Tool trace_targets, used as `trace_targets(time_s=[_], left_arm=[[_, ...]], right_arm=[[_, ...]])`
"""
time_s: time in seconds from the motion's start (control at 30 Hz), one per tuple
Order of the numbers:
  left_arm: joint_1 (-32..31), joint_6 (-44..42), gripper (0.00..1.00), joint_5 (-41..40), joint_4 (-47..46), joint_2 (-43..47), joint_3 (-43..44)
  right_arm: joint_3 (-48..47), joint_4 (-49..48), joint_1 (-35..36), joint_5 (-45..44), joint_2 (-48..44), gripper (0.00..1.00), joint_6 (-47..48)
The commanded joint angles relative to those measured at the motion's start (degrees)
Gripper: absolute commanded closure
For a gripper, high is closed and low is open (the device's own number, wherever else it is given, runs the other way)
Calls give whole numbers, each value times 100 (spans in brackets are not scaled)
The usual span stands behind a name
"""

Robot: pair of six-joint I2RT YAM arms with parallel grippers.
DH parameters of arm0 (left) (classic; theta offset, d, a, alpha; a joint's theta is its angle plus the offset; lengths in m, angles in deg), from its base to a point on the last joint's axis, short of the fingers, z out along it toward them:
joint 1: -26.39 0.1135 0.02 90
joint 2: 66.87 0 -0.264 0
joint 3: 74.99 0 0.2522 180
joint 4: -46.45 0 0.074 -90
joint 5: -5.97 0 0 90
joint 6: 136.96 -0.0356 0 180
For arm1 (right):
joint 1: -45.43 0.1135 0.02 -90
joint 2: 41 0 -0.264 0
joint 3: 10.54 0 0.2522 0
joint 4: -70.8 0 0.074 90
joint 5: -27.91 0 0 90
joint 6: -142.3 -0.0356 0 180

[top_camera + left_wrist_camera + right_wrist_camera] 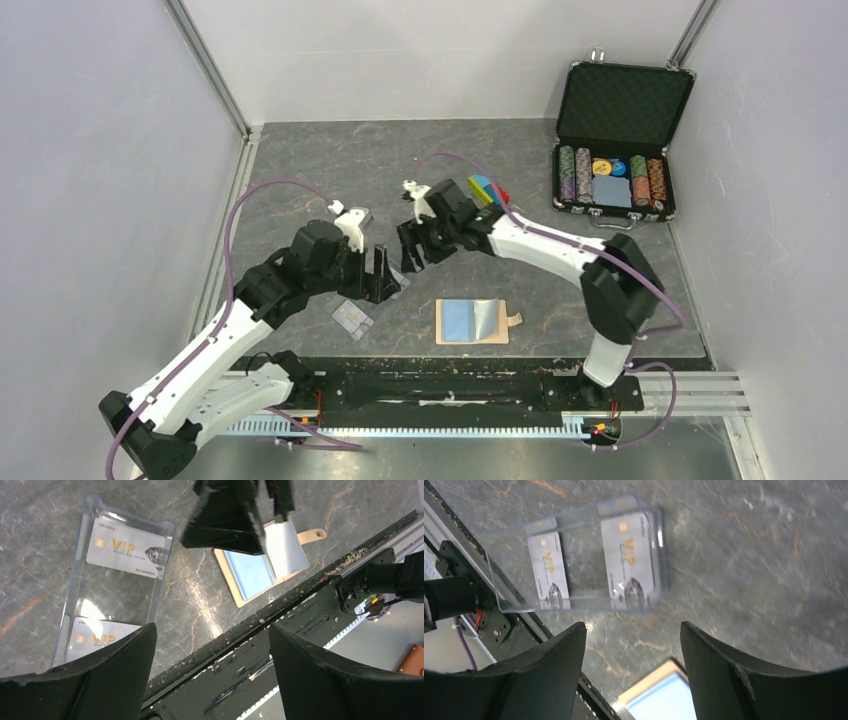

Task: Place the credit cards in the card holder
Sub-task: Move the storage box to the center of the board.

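Two pale grey credit cards with gold chips lie in a clear plastic case (352, 318) on the table; one card (125, 547) sits at its far end and the other card (95, 637) at its near end. Both credit cards (631, 562) show from the right wrist too. The tan card holder (473, 322) lies open, its light blue panels up. My left gripper (385, 275) hovers open and empty just right of the case, its tips (211, 630) over the table. My right gripper (412, 250) hangs open and empty close beside it, behind the card holder (659, 695).
An open black poker-chip case (615, 150) stands at the back right. A small multicoloured object (487, 190) lies behind the right wrist. The black mounting rail (450, 385) runs along the front edge. Walls close in the left and right sides.
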Motion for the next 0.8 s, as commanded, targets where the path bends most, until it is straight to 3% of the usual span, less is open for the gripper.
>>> trace_targets(time_s=[0.0, 0.23, 0.4, 0.5, 0.6, 0.77], left_arm=[[12, 791, 11, -60, 169, 323, -211], [12, 1017, 10, 67, 177, 736, -512], [12, 1109, 10, 73, 234, 903, -680], [12, 1126, 10, 37, 323, 932, -697], [12, 1171, 10, -76, 428, 924, -662], [12, 1381, 10, -396, 583, 825, -668]], right_arm=[[-1064, 595, 265, -341, 752, 29, 477], [-2108, 1081, 452, -993, 1917, 34, 716], [-2668, 1339, 518, -1181, 2537, 45, 778], [-2684, 1332, 554, -1218, 2633, 62, 646], [-2474, 1262, 555, -1311, 2528, 91, 296], [-1813, 937, 599, -1208, 2095, 100, -370]])
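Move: The clear storage box holding the VIP cards lies diagonally between the hands. From the right hand its middle is about 10 cm left, 3 cm back and 10 cm down, and its far right end wall some 3 cm ahead, 5 cm left and 8 cm below. The card holder is about 9 cm back and 12 cm right, at table height. From the left hand the box middle is roughly 12 cm below, 4 cm left and 2 cm back. Sink the right gripper about 8 cm while easing it left and a little forward, tipping the fingers some 15 degrees more upright, until they straddle the far right end wall of the storage box. Then stop and shut them fully, pinching that wall. Meanwhile draw the empty left gripper back about 3 cm, down and left, kept wide open, over the box. ##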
